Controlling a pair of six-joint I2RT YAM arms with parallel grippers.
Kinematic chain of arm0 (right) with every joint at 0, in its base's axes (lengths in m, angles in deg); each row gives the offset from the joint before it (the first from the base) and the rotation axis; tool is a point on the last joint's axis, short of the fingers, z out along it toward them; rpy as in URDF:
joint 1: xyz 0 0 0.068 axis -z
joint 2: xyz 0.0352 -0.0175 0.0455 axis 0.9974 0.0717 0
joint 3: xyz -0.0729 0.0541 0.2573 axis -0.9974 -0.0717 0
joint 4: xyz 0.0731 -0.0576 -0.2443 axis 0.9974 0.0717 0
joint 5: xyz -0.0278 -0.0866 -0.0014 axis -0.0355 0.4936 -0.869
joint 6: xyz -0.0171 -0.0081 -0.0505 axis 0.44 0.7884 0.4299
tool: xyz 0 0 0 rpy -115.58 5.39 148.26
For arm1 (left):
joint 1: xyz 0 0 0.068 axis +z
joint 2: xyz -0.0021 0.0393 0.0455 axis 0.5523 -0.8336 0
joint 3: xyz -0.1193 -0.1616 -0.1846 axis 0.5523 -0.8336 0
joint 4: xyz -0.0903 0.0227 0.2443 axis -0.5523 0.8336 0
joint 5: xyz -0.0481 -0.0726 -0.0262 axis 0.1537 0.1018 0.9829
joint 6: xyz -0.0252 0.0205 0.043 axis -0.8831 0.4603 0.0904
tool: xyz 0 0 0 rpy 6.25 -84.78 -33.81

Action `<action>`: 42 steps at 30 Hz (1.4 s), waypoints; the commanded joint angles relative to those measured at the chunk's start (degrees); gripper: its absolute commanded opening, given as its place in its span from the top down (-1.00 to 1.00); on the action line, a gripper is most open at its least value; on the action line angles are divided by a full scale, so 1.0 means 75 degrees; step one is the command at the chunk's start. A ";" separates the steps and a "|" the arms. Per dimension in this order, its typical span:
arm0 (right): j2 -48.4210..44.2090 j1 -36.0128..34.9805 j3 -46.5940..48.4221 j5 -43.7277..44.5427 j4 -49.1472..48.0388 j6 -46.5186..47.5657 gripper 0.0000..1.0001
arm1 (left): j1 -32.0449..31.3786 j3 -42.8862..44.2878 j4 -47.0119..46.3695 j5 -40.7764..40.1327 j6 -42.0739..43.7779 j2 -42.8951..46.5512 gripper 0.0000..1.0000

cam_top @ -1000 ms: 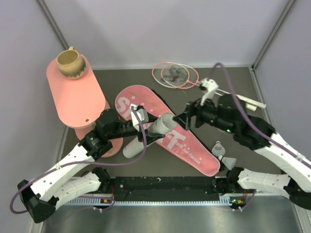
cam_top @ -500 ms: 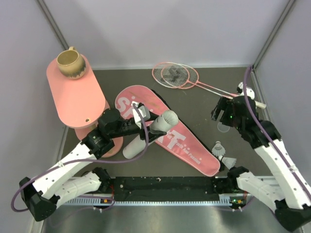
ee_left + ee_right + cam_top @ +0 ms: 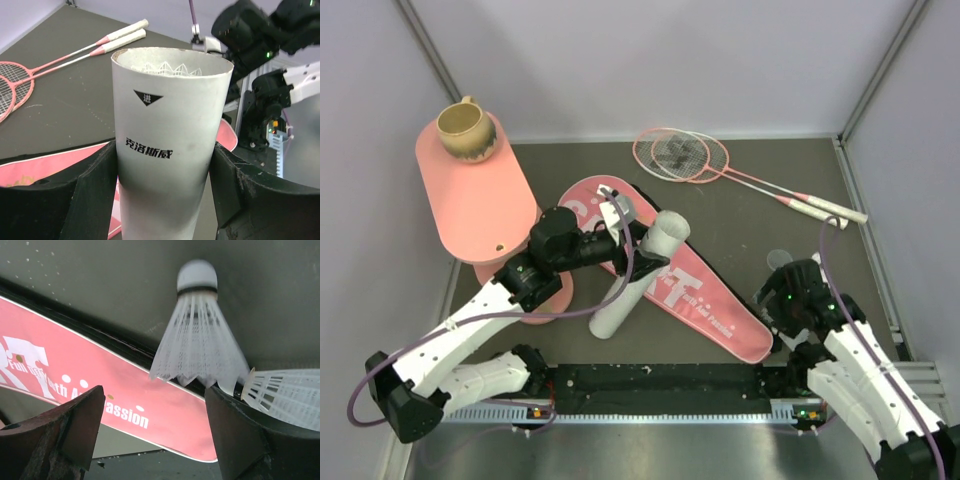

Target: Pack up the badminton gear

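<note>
My left gripper [image 3: 638, 255] is shut on the long white tube [image 3: 618, 300], which slants over the pink bag [image 3: 715, 295]. In the left wrist view the tube [image 3: 170, 100] fills the gap between the jaws of the left gripper [image 3: 165, 152], and white feathers [image 3: 170, 67] show inside its open mouth. My right gripper [image 3: 785, 300] hangs low by the bag's near end, open. In the right wrist view a shuttlecock [image 3: 197, 340] stands just beyond the right gripper [image 3: 155, 400], a second shuttlecock [image 3: 290, 395] lies by the right finger, and the bag [image 3: 100, 385] runs to the left. Two pink rackets [image 3: 680, 155] lie at the back.
A pink oval table [image 3: 475, 205] stands at the left with a tan mug [image 3: 465, 130] on it. A small clear round lid [image 3: 778, 258] lies right of the bag. The racket handles [image 3: 820, 208] reach toward the right wall. A black rail [image 3: 660, 380] edges the near side.
My right arm has drawn back from the tube's mouth to the near right and come down over the shuttlecocks. The left gripper has swung the tube, its mouth now farther back.
</note>
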 commanded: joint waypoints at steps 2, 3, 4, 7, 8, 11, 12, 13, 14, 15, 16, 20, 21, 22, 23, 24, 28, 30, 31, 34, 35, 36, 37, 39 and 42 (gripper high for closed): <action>-0.0695 0.0034 -0.0407 -0.0238 -0.0365 -0.1175 -0.60 | 0.0009 0.0922 -0.0195 0.0051 -0.0660 -0.0385 0.94; -0.0778 0.0034 -0.0314 0.0007 -0.0319 -0.1000 -0.61 | 0.0009 0.0922 -0.0184 -0.0030 -0.0601 -0.0409 0.94; -0.0849 0.0022 -0.0243 0.0125 -0.0284 -0.0871 -0.61 | 0.0009 0.0899 -0.0172 -0.0089 -0.0392 -0.0397 0.95; -0.1071 0.0034 -0.0020 0.0384 0.0173 -0.0764 -0.63 | 0.0009 0.0560 -0.0266 -0.0370 0.0065 -0.0210 0.95; -0.1246 0.0022 -0.0066 0.0338 0.0209 -0.0822 -0.63 | 0.0009 0.0420 -0.0289 -0.0406 0.0195 -0.0105 0.95; -0.1505 0.0022 -0.0336 0.0500 -0.0059 -0.1010 -0.63 | 0.0009 0.0209 -0.0208 -0.0429 0.0594 0.0164 0.95; -0.1575 0.0022 -0.0394 0.0675 -0.0177 -0.1022 -0.62 | 0.0009 0.0138 -0.0231 -0.0430 0.0652 0.0247 0.95; -0.1588 0.0022 -0.0372 0.0898 -0.0213 -0.1010 -0.62 | 0.0009 0.0044 -0.0266 -0.0453 0.0676 0.0329 0.95; -0.1599 0.0022 -0.0348 0.1062 -0.0271 -0.0952 -0.60 | 0.0009 -0.0119 -0.0301 -0.0441 0.0676 0.0480 0.95; -0.1599 0.0022 -0.0348 0.1377 -0.0388 -0.0871 -0.55 | 0.0009 -0.0167 -0.0324 -0.0441 0.0665 0.0540 0.95; -0.1611 0.0034 -0.0383 0.1508 -0.0540 -0.0905 -0.53 | 0.0009 -0.0179 -0.0278 -0.0406 0.0676 0.0598 0.95; -0.1448 0.0022 -0.0652 0.1732 -0.1126 -0.1162 -0.42 | -0.0026 -0.0121 -0.0195 -0.0418 0.0688 0.0891 0.95; -0.1366 0.0022 -0.0780 0.1697 -0.1243 -0.1279 -0.41 | -0.0015 -0.0121 -0.0184 -0.0383 0.0677 0.0938 0.95; -0.1226 0.0022 -0.0816 0.1685 -0.1418 -0.1338 -0.40 | -0.0015 -0.0121 -0.0219 -0.0336 0.0584 0.0974 0.95; -0.1132 0.0022 -0.0851 0.1766 -0.1490 -0.1373 -0.40 | -0.0015 -0.0144 -0.0231 -0.0243 0.0560 0.1009 0.95; -0.1073 0.0034 -0.0921 0.1813 -0.1548 -0.1466 -0.39 | -0.0015 -0.0132 -0.0231 -0.0196 0.0536 0.1044 0.94; -0.0885 0.0034 -0.0969 0.2177 -0.1865 -0.1362 -0.26 | -0.0015 -0.0144 -0.0266 -0.0102 0.0431 0.1126 0.94; -0.0803 0.0022 -0.0922 0.2306 -0.1947 -0.1234 0.01 | -0.0038 -0.0179 -0.0301 -0.0090 0.0430 0.1150 0.94; -0.0791 0.0034 -0.0910 0.2329 -0.1994 -0.1152 0.08 | -0.0026 -0.0179 -0.0289 -0.0124 0.0465 0.1138 0.94; -0.0686 0.0022 -0.0980 0.2622 -0.2076 -0.1069 0.26 | -0.0026 -0.0156 -0.0243 -0.0172 0.0501 0.1091 0.94; -0.0662 0.0022 -0.1073 0.2773 -0.2111 -0.1081 0.42 | -0.0038 -0.0133 -0.0219 -0.0172 0.0489 0.1068 0.94; -0.0662 0.0022 -0.1132 0.2810 -0.2239 -0.1081 0.51 | -0.0038 -0.0132 -0.0219 -0.0148 0.0501 0.1079 0.94; -0.0639 0.0022 -0.1191 0.2845 -0.2310 -0.1081 0.58 | -0.0026 -0.0144 -0.0231 -0.0160 0.0536 0.1079 0.94; -0.0650 0.0034 -0.1344 0.2892 -0.2544 -0.1034 0.78 | -0.0038 -0.0156 -0.0184 -0.0195 0.0571 0.1068 0.94; -0.0720 0.0034 -0.1309 0.2857 -0.2638 -0.0731 1.00 | -0.0038 -0.0156 -0.0137 -0.0265 0.0618 0.0998 0.94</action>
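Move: The nearer-to-hand shuttlecock, cork outward, has its middle about 2 cm ahead of the open right hand, 3 cm right and 2 cm below. The second shuttlecock lies some 3 cm back and 8 cm right; the clear lid is about 14 cm ahead and 6 cm right. From the left hand, holding the tube, the first shuttlecock is roughly 36 cm right, 2 cm back and 26 cm below. Right hand reaches about 6 cm forward-right, shutting at the shuttlecock's neck; left eases the held tube left and up. ##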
